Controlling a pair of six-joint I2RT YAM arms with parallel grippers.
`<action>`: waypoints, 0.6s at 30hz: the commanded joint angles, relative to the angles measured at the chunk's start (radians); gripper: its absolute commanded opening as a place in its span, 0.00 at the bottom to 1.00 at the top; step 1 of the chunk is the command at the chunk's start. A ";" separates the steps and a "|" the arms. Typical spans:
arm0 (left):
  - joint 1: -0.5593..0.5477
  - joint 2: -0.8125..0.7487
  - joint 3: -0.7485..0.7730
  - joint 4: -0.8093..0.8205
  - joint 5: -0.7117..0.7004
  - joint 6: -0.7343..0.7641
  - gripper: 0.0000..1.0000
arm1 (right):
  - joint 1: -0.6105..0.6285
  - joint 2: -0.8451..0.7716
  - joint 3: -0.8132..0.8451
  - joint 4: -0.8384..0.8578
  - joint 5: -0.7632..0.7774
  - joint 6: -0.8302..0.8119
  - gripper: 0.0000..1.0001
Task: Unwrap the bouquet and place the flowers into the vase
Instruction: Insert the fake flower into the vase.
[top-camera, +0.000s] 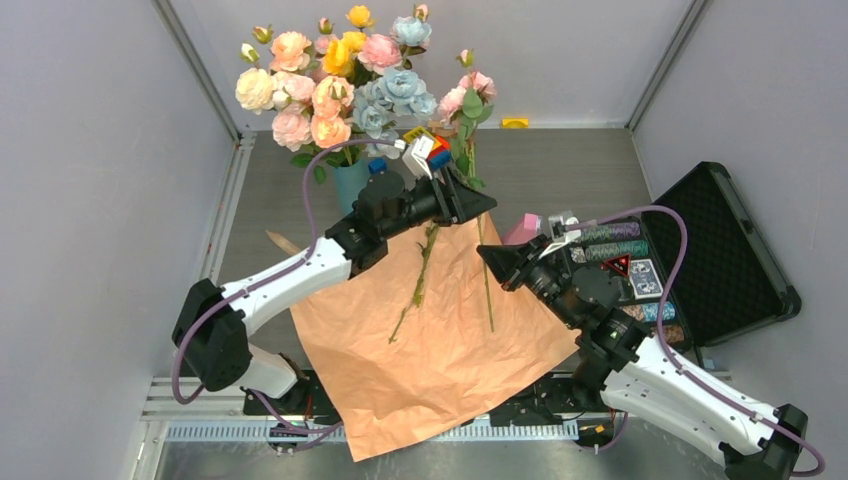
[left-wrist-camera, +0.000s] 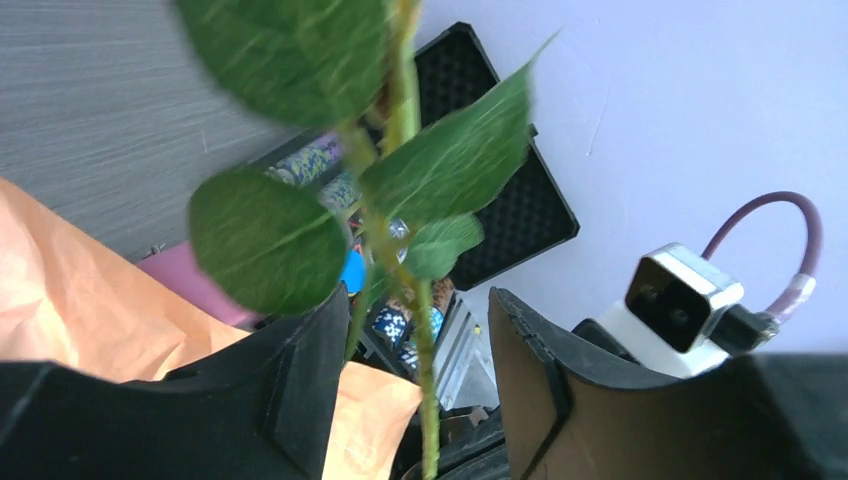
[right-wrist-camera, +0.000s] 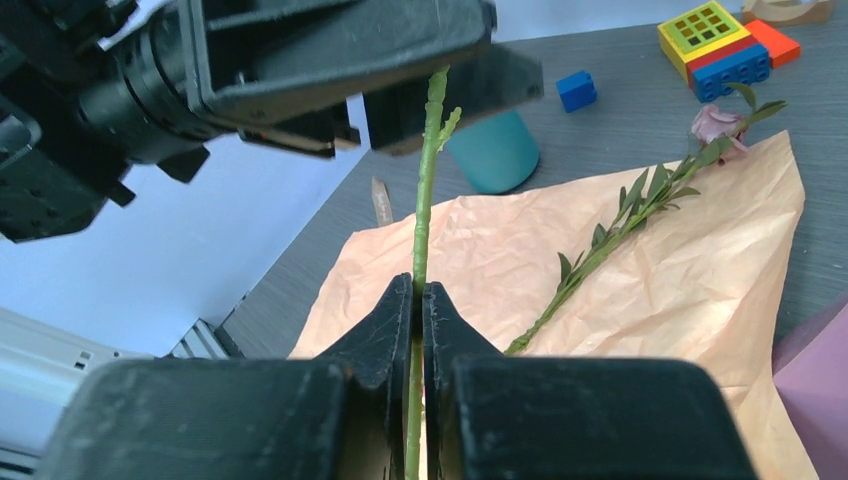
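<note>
The tan-orange wrapping paper (top-camera: 430, 350) lies unfolded and flat on the table. The teal vase (top-camera: 350, 185) stands behind it, holding a bunch of pink, peach, yellow and pale-blue blooms (top-camera: 340, 70). My right gripper (right-wrist-camera: 418, 292) is shut on a long green stem (right-wrist-camera: 428, 170) that stands upright, with a pink bloom (top-camera: 470, 92) at its top. My left gripper (left-wrist-camera: 415, 297) is open higher up on that same stem (left-wrist-camera: 425, 380). The stem passes between its fingers (left-wrist-camera: 540, 380), and its leaves (left-wrist-camera: 265, 240) fill that view. Another leafy flower stem (right-wrist-camera: 610, 225) lies on the paper.
An open black case (top-camera: 725, 260) with cards and chips sits at the right. A pink box (top-camera: 522, 230) stands beside the right gripper. Coloured blocks (right-wrist-camera: 715, 35) and a small blue block (right-wrist-camera: 577, 90) lie near the vase (right-wrist-camera: 495, 150). A wooden stick (top-camera: 283, 243) lies left of the paper.
</note>
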 joint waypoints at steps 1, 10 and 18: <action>-0.004 -0.011 0.058 0.064 -0.006 0.001 0.52 | 0.002 -0.004 0.002 0.007 -0.055 -0.019 0.00; -0.003 -0.087 0.011 0.009 -0.086 0.045 0.42 | 0.002 0.022 -0.009 0.019 -0.069 -0.011 0.00; -0.003 -0.094 0.053 -0.037 -0.084 0.094 0.32 | 0.002 0.036 -0.003 0.013 -0.082 -0.015 0.00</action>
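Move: The held flower's stem already runs between the left hand's open fingers, practically at its hand point. It is still pinched in the right hand, for which the vase stands about 26 cm to the left, 17 ahead and some 17 below. From the right hand, the loose flower on the wrapping paper lies roughly 10 cm left, 7 ahead and 26 below. The pink box is about 10 cm right, 12 ahead and 22 below. Left fingers partly close around the stem, rising about 2 cm, while the right keeps its pinch, sinking as much. ##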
